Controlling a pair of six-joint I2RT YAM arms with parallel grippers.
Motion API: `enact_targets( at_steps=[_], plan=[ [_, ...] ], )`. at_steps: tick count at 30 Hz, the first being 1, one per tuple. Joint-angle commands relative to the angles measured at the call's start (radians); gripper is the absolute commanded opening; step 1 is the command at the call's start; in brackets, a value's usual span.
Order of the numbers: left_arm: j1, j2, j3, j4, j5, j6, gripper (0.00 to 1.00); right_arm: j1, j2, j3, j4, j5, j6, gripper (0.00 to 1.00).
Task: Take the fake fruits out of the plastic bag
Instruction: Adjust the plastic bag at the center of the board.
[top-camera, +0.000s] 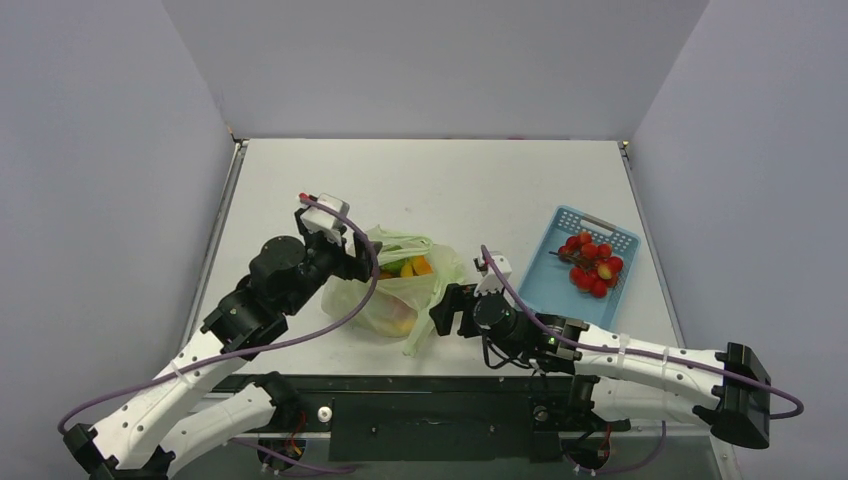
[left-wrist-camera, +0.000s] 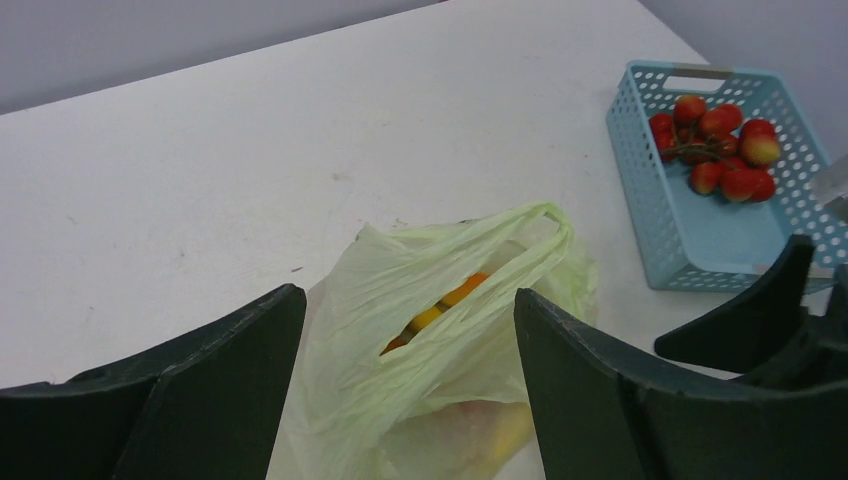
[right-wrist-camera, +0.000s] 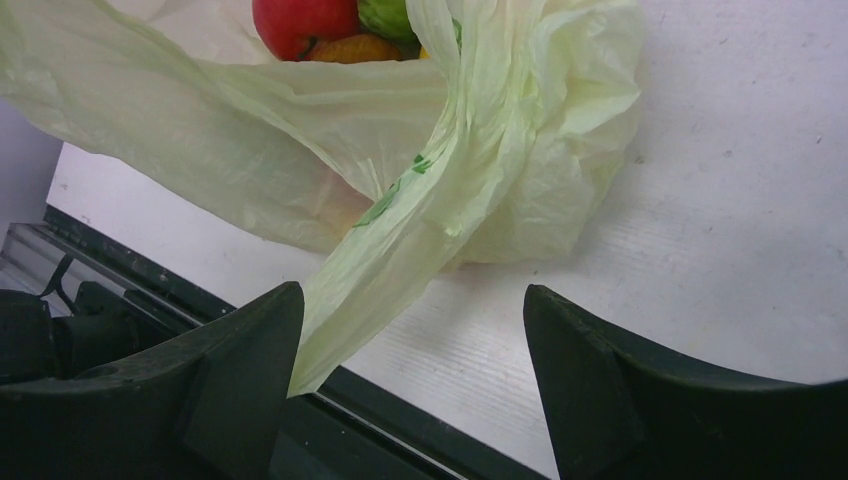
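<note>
The pale yellow-green plastic bag (top-camera: 395, 292) lies crumpled on the table between my two grippers. Orange and yellow fake fruits (top-camera: 410, 266) show through its opening, and also in the left wrist view (left-wrist-camera: 445, 305). The right wrist view shows a red fruit (right-wrist-camera: 303, 20), a green one (right-wrist-camera: 385, 14) and an orange one (right-wrist-camera: 350, 48) inside the bag (right-wrist-camera: 300, 130). My left gripper (top-camera: 357, 264) is open over the bag's left side (left-wrist-camera: 408, 295). My right gripper (top-camera: 447, 310) is open at the bag's right (right-wrist-camera: 412, 290); a bag handle (right-wrist-camera: 370, 270) hangs beside its left finger.
A blue lattice basket (top-camera: 560, 275) stands to the right and holds a cluster of small red fruits (top-camera: 592, 266); it also shows in the left wrist view (left-wrist-camera: 700, 240). The table's dark front edge (right-wrist-camera: 400, 420) runs just below the right gripper.
</note>
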Motion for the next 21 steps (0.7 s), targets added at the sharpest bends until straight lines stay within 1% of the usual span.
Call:
enact_targets(
  at_steps=[1, 4, 5, 6, 7, 8, 9, 10, 11, 12, 13, 15, 20, 21],
  plan=[
    [-0.002, 0.083, 0.159, -0.126, 0.088, -0.121, 0.75, 0.01, -0.051, -0.079, 0.196, -0.02, 0.113, 0.76],
    [-0.01, 0.209, 0.294, -0.23, 0.09, -0.117, 0.73, 0.01, -0.057, -0.108, 0.247, -0.024, 0.142, 0.77],
    [-0.032, 0.257, 0.334, -0.247, 0.082, -0.099, 0.73, 0.009, -0.057, -0.113, 0.25, -0.025, 0.144, 0.77],
    [-0.049, 0.277, 0.349, -0.272, 0.04, -0.086, 0.73, 0.009, -0.056, -0.114, 0.251, -0.024, 0.148, 0.77],
    [-0.102, 0.312, 0.366, -0.283, 0.003, -0.055, 0.73, 0.01, -0.056, -0.115, 0.251, -0.026, 0.152, 0.77],
    [-0.133, 0.325, 0.37, -0.282, -0.073, -0.033, 0.73, 0.009, -0.058, -0.122, 0.251, -0.027, 0.159, 0.77],
    [-0.199, 0.347, 0.367, -0.271, -0.115, 0.017, 0.73, 0.009, -0.06, -0.126, 0.266, -0.032, 0.164, 0.77],
    [-0.23, 0.356, 0.363, -0.26, -0.196, 0.044, 0.73, 0.01, -0.069, -0.137, 0.282, -0.033, 0.174, 0.77],
    [-0.287, 0.372, 0.344, -0.235, -0.234, 0.097, 0.73, 0.009, -0.082, -0.145, 0.285, -0.036, 0.179, 0.77],
    [-0.312, 0.379, 0.332, -0.218, -0.293, 0.134, 0.74, 0.008, -0.09, -0.16, 0.289, -0.036, 0.189, 0.77],
    [-0.343, 0.388, 0.301, -0.185, -0.312, 0.205, 0.74, 0.008, -0.109, -0.168, 0.289, -0.035, 0.193, 0.77],
    [-0.37, 0.396, 0.255, -0.142, -0.362, 0.282, 0.74, 0.008, -0.139, -0.191, 0.284, -0.028, 0.206, 0.77],
    [-0.39, 0.398, 0.161, -0.042, -0.424, 0.441, 0.74, 0.007, -0.182, -0.232, 0.277, -0.015, 0.231, 0.78],
    [-0.398, 0.414, 0.137, -0.012, -0.468, 0.462, 0.74, 0.006, -0.183, -0.235, 0.28, -0.014, 0.237, 0.78]
  ],
)
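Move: The plastic bag, its mouth open with fruits showing, lies with its middle about 9 cm to the right of the left hand, 4 cm ahead and some 20 cm below. From the right hand the same bag is about 12 cm left, 12 cm ahead and 7 cm lower. The bag's near handle hangs closer, roughly 6 cm to this hand's left, 2 cm back and 5 cm below; the blue basket stands about 30 cm right and 14 cm ahead. Swinging right over the bag, the open left hand first lifts a few centimetres, then sinks nearly 9 cm towards its mouth, coming back left slightly at the end; on the way the wrist rolls about 35 degrees, its left side rising. The right hand stays open beside the near handle, rolling some 15 degrees the same way and easing back a centimetre. ##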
